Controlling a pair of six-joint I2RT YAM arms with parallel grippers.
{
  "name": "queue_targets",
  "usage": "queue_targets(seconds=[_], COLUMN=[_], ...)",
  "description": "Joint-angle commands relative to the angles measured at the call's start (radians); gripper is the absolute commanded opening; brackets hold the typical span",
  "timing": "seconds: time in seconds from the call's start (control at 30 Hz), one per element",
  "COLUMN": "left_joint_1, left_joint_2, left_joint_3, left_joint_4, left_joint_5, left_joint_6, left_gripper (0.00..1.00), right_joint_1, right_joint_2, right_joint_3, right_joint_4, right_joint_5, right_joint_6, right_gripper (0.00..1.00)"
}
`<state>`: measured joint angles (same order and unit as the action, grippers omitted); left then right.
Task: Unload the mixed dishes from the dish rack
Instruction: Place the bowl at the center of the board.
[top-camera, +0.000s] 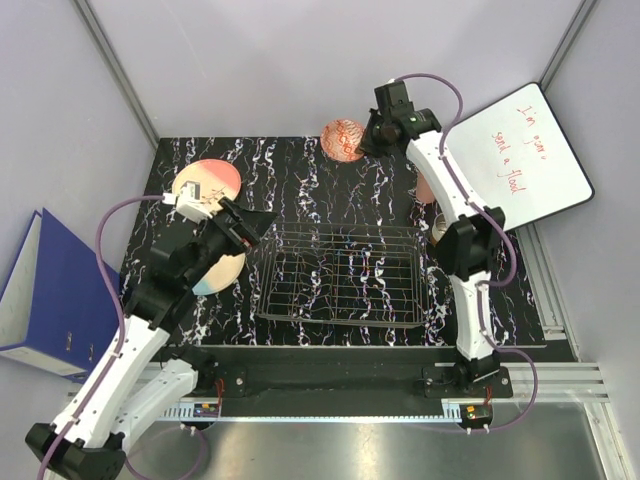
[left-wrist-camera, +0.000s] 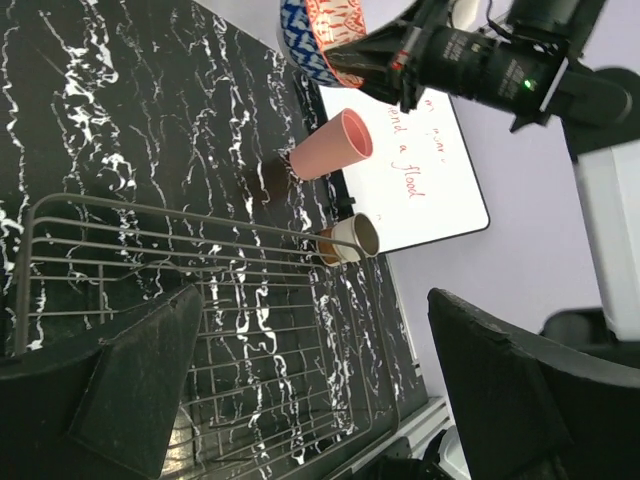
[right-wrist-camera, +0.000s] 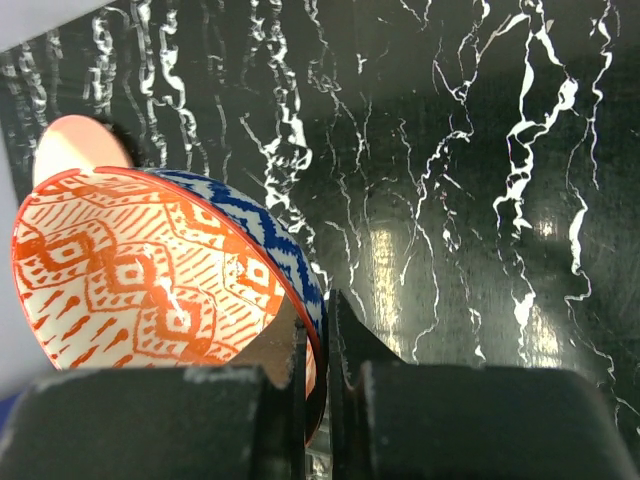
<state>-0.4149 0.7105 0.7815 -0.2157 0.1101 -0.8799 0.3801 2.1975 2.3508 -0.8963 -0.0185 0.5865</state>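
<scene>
The dish rack (top-camera: 340, 275) (left-wrist-camera: 200, 300), a low dark wire basket, sits mid-table with nothing in it. My right gripper (top-camera: 360, 138) (right-wrist-camera: 318, 350) is shut on the rim of the patterned bowl (top-camera: 342, 140) (right-wrist-camera: 150, 280) (left-wrist-camera: 320, 40), blue and white outside and orange inside, held above the table's far edge. My left gripper (top-camera: 248, 226) (left-wrist-camera: 320, 385) hangs open over the rack's left end, holding nothing. Under the left arm lies a light blue and cream plate (top-camera: 218, 272), with a pink and cream plate (top-camera: 207, 183) behind it. A pink cup (left-wrist-camera: 330, 145) and a cream cup (left-wrist-camera: 350, 240) stand upright to the right of the rack.
A whiteboard with red writing (top-camera: 525, 155) (left-wrist-camera: 420, 180) leans at the table's right side. A blue binder (top-camera: 40, 290) lies off the table to the left. Grey walls close in the back and both sides.
</scene>
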Motion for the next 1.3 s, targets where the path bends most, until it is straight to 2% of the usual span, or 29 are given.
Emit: queue_targets(seconds=[0.0, 0.3, 0.97, 1.07, 1.2, 1.27], left_joint_1=[0.005, 0.005, 0.005, 0.005, 0.005, 0.005], left_joint_2=[0.009, 0.037, 0.073, 0.078, 0.079, 0.083], left_joint_3=[-0.027, -0.077, -0.103, -0.110, -0.114, -0.114], left_joint_4=[-0.010, 0.009, 0.015, 0.016, 0.019, 0.021], left_joint_5=[-0.004, 0.030, 0.051, 0.053, 0.054, 0.056], left_joint_6=[0.035, 0.024, 0.022, 0.021, 0.022, 0.024], left_gripper=[0.99, 0.99, 0.99, 0.99, 0.99, 0.99], right_joint_1=[0.000, 0.000, -0.004, -0.004, -0.006, -0.004], right_joint_2=[0.105, 0.275, 0.380, 0.386, 0.360, 0.328], right_joint_3=[0.169, 0.165, 0.064, 0.042, 0.019, 0.012], right_joint_4=[-0.052, -0.030, -0.004, -0.004, 0.005, 0.019], right_joint_5=[0.008, -0.014, -0.001, -0.008, -0.008, -0.014], right_joint_6=[-0.007, -0.007, -0.031, -0.028, -0.034, -0.034], right_gripper=[0.00, 0.00, 0.00, 0.06, 0.23, 0.36])
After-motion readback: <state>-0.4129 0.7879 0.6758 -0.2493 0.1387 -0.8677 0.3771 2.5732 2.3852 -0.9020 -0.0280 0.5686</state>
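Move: I hold the bowl by its rim in my right hand; its spot on the board lies about 23 cm below that hand, 5 cm to its left and barely 1 cm ahead. From the same hand, the dish rack's middle is some 21 cm back and 5 cm left, the pink cup 4 cm ahead and 17 cm right, the white cup 10 cm back and 18 cm right. From my empty left hand the spot lies roughly 26 cm ahead, 13 cm right and 30 cm below. Keeping my pinch on the rim, I lower the bowl almost straight down about 20 cm to the board beyond the rack, fast at first and then easing, while my right wrist tips some 20 degrees further downward. At the bottom my right fingers start to open slightly around the rim. My left hand, wide open and empty, sinks about 8 cm, tipping down a little. ##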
